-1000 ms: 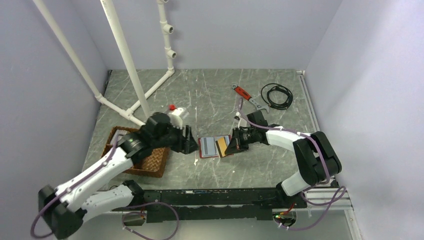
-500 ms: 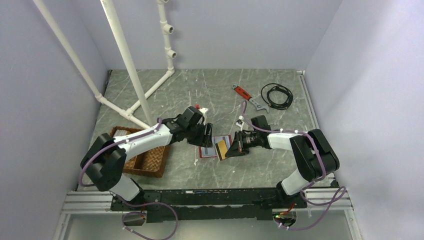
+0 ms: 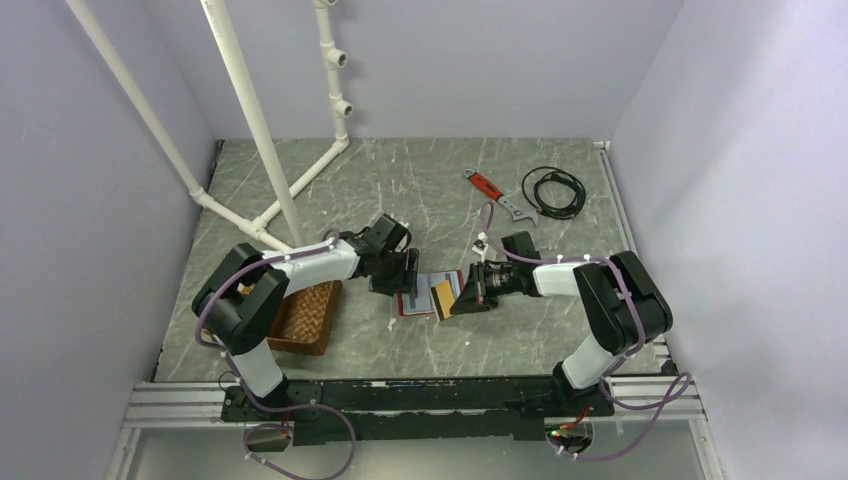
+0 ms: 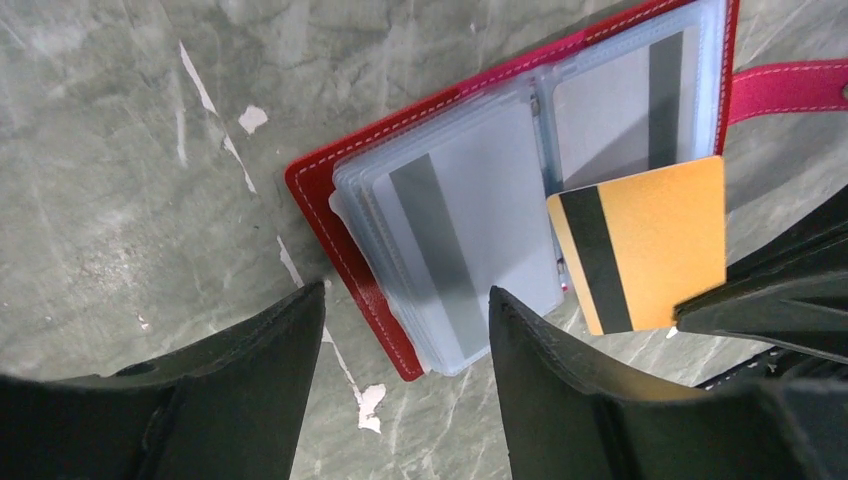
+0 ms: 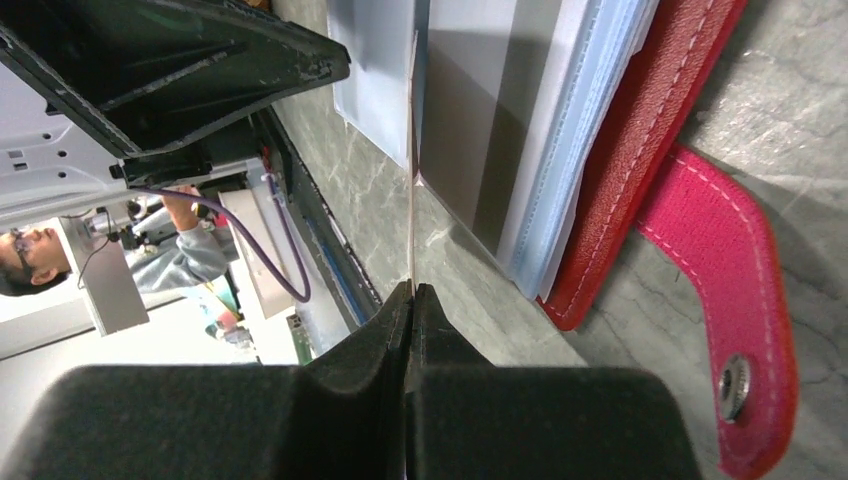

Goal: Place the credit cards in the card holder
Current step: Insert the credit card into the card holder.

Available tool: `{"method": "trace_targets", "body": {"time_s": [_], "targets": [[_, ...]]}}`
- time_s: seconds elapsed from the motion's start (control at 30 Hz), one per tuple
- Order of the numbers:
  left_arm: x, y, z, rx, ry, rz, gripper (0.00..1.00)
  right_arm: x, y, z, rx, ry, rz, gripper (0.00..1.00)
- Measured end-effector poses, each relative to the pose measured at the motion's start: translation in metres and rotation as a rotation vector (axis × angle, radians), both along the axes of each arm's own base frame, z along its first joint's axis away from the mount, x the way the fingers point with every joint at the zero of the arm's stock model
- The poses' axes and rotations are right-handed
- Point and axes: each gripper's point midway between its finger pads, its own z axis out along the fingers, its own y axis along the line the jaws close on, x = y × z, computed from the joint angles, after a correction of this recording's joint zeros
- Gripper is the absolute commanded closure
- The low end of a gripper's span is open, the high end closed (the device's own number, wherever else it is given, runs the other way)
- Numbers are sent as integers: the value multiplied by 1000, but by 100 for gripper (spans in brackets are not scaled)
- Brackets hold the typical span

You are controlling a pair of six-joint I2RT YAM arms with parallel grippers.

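Note:
The red card holder (image 3: 412,303) lies open on the table, its clear sleeves (image 4: 450,240) facing up. Pale grey cards with dark stripes sit inside the sleeves (image 4: 610,110). My left gripper (image 4: 408,290) is open, its jaws straddling the holder's left corner (image 4: 330,220); I cannot tell whether they touch it. My right gripper (image 5: 411,287) is shut on a gold credit card (image 4: 660,240). That card lies over the holder's right half, one edge at the sleeves. In the right wrist view it shows edge-on (image 5: 411,180). From above, the left gripper (image 3: 405,278) and right gripper (image 3: 462,300) flank the holder.
A brown wicker tray (image 3: 305,320) stands left of the holder beside the left arm. A red-handled wrench (image 3: 490,190) and a coiled black cable (image 3: 553,190) lie at the back right. A white pipe frame (image 3: 270,180) rises at the back left.
My left arm has come down at the card holder's left edge. The right gripper has kept the gold card at the holder, barely moving.

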Motion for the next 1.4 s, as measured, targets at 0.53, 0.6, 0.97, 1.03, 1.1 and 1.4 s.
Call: {"method": "trace_targets", "body": {"time_s": [0.53,0.6,0.97,1.03,1.1,1.4], "targets": [[8,-2,-1,-18,-4,33,67,2,0,1,10,-5,-5,100],[10,-4,0,-29,-12,33,68,4,0,8,16,-33,-9,100],[11,-9,0,-64,-22,33,70,3,-1,4,13,-13,-8,100],[11,-9,0,-64,-22,33,71,3,-1,2,11,-8,-9,100],[11,-9,1,-64,-22,33,71,2,-2,2,10,-1,-11,100],[11,-9,1,-66,-22,34,72,-6,-3,-1,13,39,-13,100]]}}
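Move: At the left hand's fingertips is the open card holder's left edge; the holder's middle lies about 6 cm to the right, 1 cm ahead and 1 cm lower. The gold card stands some 10 cm to this hand's right and 2 cm nearer the base. From the right hand, the holder's middle is about 5 cm left, 4 cm ahead and 3 cm below, and the red strap about 4 cm right and 4 cm ahead. Closing from about two thirds to under a third open, the left fingers pinch the holder's left edge with its clear sleeves, the hand easing about 1 cm forward and 1 cm right. The right hand keeps its grip on the gold card over the inner edge of the left sleeves, dips slightly, lifts about 1.5 cm, then lowers again while drawing back about 1 cm. ##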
